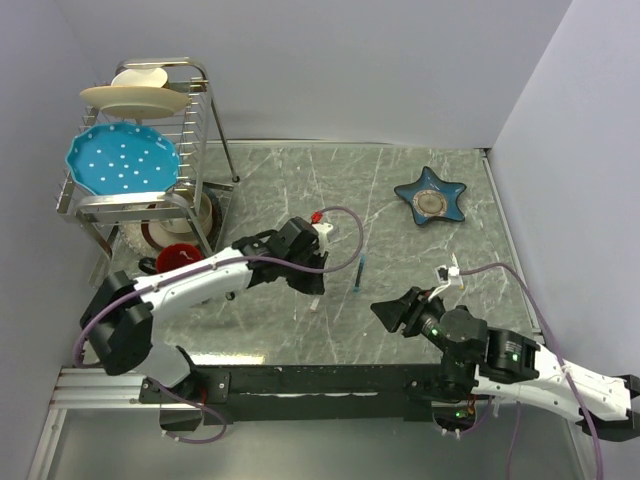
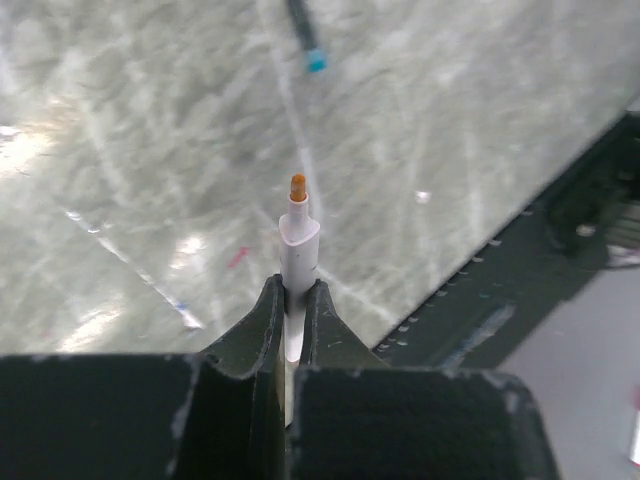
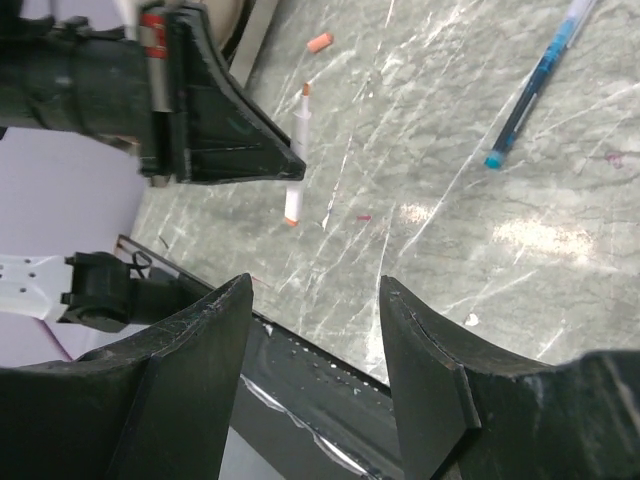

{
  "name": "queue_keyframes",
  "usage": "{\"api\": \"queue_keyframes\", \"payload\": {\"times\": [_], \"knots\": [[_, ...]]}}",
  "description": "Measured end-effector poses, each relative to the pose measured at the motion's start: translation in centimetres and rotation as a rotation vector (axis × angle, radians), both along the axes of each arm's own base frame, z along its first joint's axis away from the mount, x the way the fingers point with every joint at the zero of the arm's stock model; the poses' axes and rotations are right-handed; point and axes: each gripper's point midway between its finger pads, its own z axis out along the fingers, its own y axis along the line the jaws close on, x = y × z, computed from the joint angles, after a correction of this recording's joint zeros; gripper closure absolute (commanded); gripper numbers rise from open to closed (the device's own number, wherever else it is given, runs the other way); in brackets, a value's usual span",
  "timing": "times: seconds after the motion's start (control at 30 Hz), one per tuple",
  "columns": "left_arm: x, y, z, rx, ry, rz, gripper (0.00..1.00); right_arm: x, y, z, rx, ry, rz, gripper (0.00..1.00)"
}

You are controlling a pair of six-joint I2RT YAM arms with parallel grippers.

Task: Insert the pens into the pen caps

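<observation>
My left gripper [image 2: 293, 290] is shut on a white-barrelled pen [image 2: 299, 232] whose orange tip points away from the jaws, toward the back. In the right wrist view the same left gripper [image 3: 285, 160] holds that pen [image 3: 298, 150] nearer level than upright, well above the table. A small orange pen cap [image 3: 320, 42] lies on the table just beyond it. A blue pen [image 3: 528, 92] lies flat to the right, and shows again from above [image 1: 358, 275]. My right gripper [image 3: 315, 285] stands open and empty near the table's front edge [image 1: 380, 311].
A dish rack [image 1: 200, 130] with a blue plate [image 1: 122, 158] and a cream plate stands at the back left. A blue star-shaped dish [image 1: 431, 197] sits at the back right. The black mounting rail [image 1: 300, 382] runs along the near edge.
</observation>
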Motion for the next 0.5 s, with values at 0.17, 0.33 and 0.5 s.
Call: {"api": "queue_keyframes", "payload": {"times": [0.17, 0.33, 0.5], "knots": [[-1.3, -0.6, 1.5, -0.131, 0.008, -0.003, 0.99, 0.1, 1.6, 0.5, 0.001, -0.012, 0.038, 0.39], [-1.9, -1.6, 5.7, -0.34, -0.03, 0.017, 0.99, -0.6, 4.4, 3.0, 0.085, -0.073, 0.149, 0.39], [-2.3, -2.7, 11.2, -0.559, -0.086, 0.01, 0.99, -1.0, 6.2, 4.7, 0.126, -0.132, 0.222, 0.39]]}}
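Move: The white pen is already pinched in the left gripper, some 14 cm to the right hand's left, 7 cm ahead and 6 cm below; the right gripper accordingly stands about 14 cm to the left hand's right, 7 cm back and 6 cm higher. On the table the blue pen lies about 15 cm ahead of the right hand, 5 cm to its left and 18 cm below it. Another white pen lies roughly 16 cm ahead of the right hand and 18 cm to its right, equally low. Still pinching the white pen, the left hand lifts it about 11 cm, drifting slightly right and back towards the right gripper, while its fingers swing some 30 degrees up from steeply down to point mostly right. The right hand comes about 6 cm left and 5 cm up to meet the pen, turning a little counter-clockwise, its fingers staying open. ##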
